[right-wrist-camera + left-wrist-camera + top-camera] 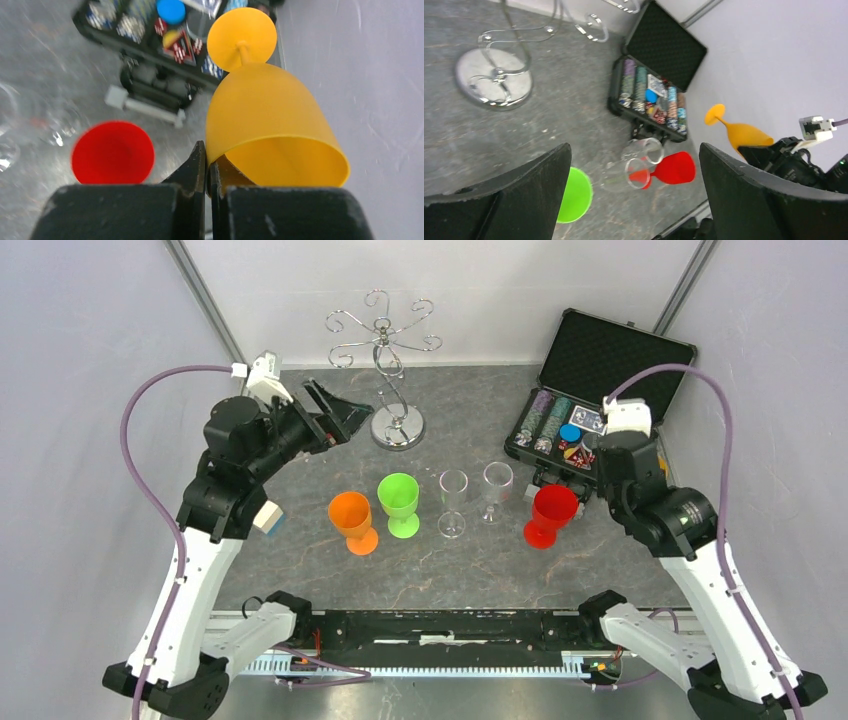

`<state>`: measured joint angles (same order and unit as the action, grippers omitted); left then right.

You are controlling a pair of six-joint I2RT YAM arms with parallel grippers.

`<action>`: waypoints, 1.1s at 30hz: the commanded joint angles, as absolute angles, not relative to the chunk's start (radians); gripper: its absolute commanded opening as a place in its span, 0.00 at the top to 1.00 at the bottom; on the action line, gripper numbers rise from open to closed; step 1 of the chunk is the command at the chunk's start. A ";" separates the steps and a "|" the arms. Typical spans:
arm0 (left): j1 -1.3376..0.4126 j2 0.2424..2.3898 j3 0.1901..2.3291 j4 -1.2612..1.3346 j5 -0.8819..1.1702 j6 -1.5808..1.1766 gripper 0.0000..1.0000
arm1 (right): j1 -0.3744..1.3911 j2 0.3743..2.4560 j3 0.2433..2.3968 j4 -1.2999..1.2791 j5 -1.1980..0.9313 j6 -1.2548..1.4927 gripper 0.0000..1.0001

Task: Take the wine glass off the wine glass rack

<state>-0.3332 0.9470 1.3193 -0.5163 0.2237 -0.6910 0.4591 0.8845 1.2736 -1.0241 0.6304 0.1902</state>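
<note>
The silver wine glass rack (pixel 388 360) stands at the back centre, with no glass on its scroll arms; its round base (pixel 494 77) shows in the left wrist view. My left gripper (pixel 333 412) hovers just left of the rack, jaws wide open and empty (pixel 634 200). My right gripper (pixel 207 160) is shut on the rim of a yellow wine glass (pixel 265 115), one finger inside the bowl and one outside. That glass lies sideways in the air near the right wall (pixel 741 132), its foot pointing away from the gripper. In the top view my right arm hides it.
Five glasses stand in a row mid-table: orange (pixel 352 520), green (pixel 399 502), two clear ones (pixel 453 502) (pixel 496 490) and red (pixel 550 514). An open black case of poker chips (pixel 585 410) sits at the back right. Grey walls close in on both sides.
</note>
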 commanded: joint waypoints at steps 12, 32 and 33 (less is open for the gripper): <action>-0.331 0.945 1.316 -0.622 0.152 -0.527 0.00 | 0.394 0.795 0.939 -1.110 0.422 0.206 1.00; -0.331 0.892 1.251 -0.595 0.108 -0.525 0.00 | 0.381 0.845 0.931 -1.240 0.190 0.230 0.96; -0.331 0.890 1.249 -0.595 0.106 -0.522 0.00 | 0.380 0.845 0.934 -1.241 0.187 0.229 0.96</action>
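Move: The right hand already holds the yellow wine glass by its rim. The free spot it is bound for lies about 7 cm back, 1 cm right and 30 cm below, on the table. The red glass stands about 7 cm back, 11 cm left and 22 cm below; the nearer clear glass 3 cm back, 21 cm left, equally low; the chip case 11 cm ahead, 2 cm left, 27 cm below. From the left hand that spot is some 11 cm back, 42 cm right, 41 cm below. The right hand carries the yellow glass down about 16 cm and back some 8 cm to the table just right of the red glass, quickly at first and then slowly, while the wrist tips the fingers some 30 degrees further down; they keep the rim pinched, with their squeeze easing only at the very end. The empty left hand stays wide open and sinks about 5 cm, with a slight roll. ##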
